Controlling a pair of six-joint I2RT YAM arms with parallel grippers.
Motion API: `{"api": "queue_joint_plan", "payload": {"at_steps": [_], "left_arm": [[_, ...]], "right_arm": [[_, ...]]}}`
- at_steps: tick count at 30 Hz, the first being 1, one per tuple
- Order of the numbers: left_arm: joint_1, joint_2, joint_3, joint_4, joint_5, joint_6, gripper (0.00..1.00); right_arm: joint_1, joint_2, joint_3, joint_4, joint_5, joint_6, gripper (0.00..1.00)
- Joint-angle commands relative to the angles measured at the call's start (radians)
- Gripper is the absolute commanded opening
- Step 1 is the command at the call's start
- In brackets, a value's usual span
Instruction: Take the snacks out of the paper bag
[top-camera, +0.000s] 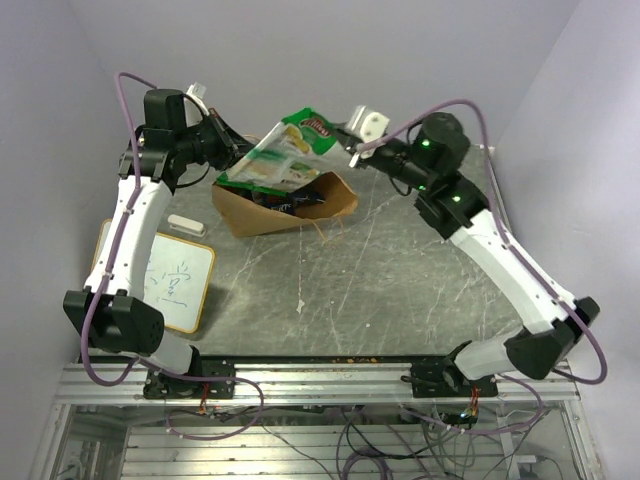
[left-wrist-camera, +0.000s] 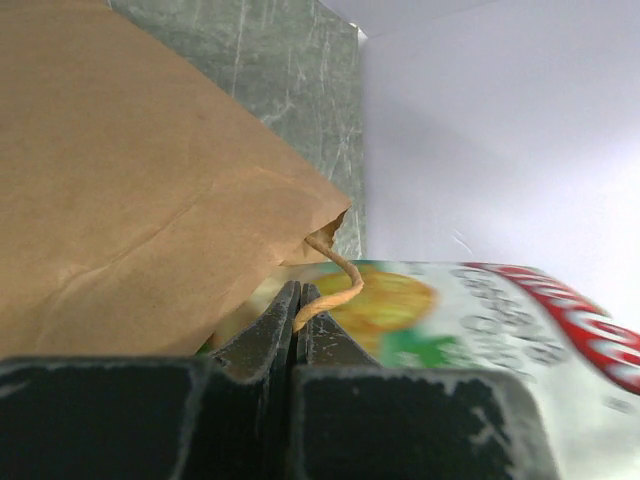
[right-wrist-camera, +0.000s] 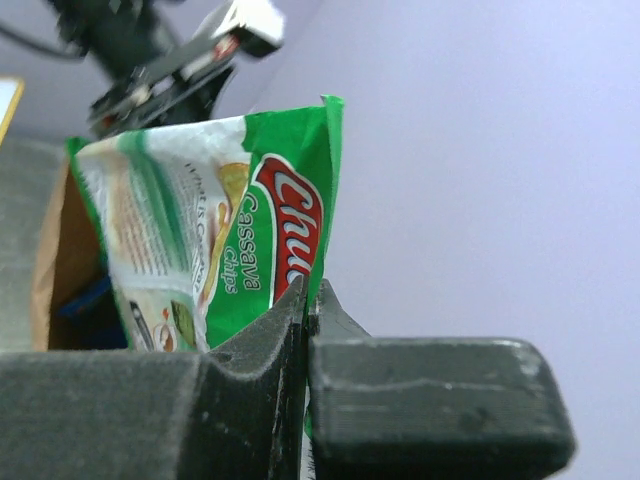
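The brown paper bag (top-camera: 262, 211) stands upright at the back of the table, mouth up. My left gripper (left-wrist-camera: 298, 292) is shut on its thin string handle (left-wrist-camera: 336, 291); the bag's brown wall (left-wrist-camera: 130, 200) fills the left of that view. A green-white snack packet with a red logo (top-camera: 285, 152) hangs above the bag's mouth, its lower end still at the opening. My right gripper (right-wrist-camera: 310, 290) is shut on that packet's green edge (right-wrist-camera: 262, 232). Dark blue packets (top-camera: 305, 197) show inside the bag.
A small whiteboard with writing (top-camera: 170, 278) lies at the left, a white eraser (top-camera: 187, 224) just behind it. Lilac walls close in at the back and both sides. The scratched grey table top (top-camera: 380, 280) stretches in front of the bag.
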Motion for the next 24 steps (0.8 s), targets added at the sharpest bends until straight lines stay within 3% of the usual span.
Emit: {"api": "queue_joint_plan", "payload": {"at_steps": [1, 8, 12, 19, 24], "left_arm": [[0.004, -0.047, -0.001, -0.013, -0.015, -0.027, 0.07], [0.004, -0.058, 0.02, -0.079, -0.045, 0.003, 0.07], [0.004, -0.064, 0.027, -0.073, -0.04, 0.022, 0.07], [0.005, -0.066, 0.012, -0.066, -0.01, 0.036, 0.07], [0.004, -0.059, 0.038, -0.071, 0.023, 0.063, 0.07]], "right_arm": [[0.002, -0.096, 0.09, 0.025, 0.127, 0.028, 0.0], [0.001, -0.163, 0.116, -0.07, 0.414, -0.017, 0.0], [-0.015, -0.199, 0.04, -0.022, 0.612, 0.015, 0.0], [-0.132, -0.188, -0.008, -0.004, 0.711, 0.07, 0.0], [-0.256, -0.116, -0.14, 0.042, 0.78, -0.019, 0.0]]}}
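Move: My right hand still holds the chips bag, whose middle hangs about 12 cm to the left and 6 below. The clear table it is bound for is some 25 cm to the right, 8 ahead and 45 below. The open paper bag is roughly 13 cm left, 9 ahead and 32 below. From my left hand, shut on the bag's handle, the paper bag is about 10 cm right, 5 ahead and 23 below, and that clear table some 48 cm right, 5 ahead and 36 below. Keeping the chips bag pinched by its corner, I swing my right hand about 20 cm right, away from the paper bag. I rise some 11 cm while drawing back slightly, then sink about 7 cm and reach forward, turning the wrist nearly 50 degrees clockwise. My left hand keeps its grip on the handle. ##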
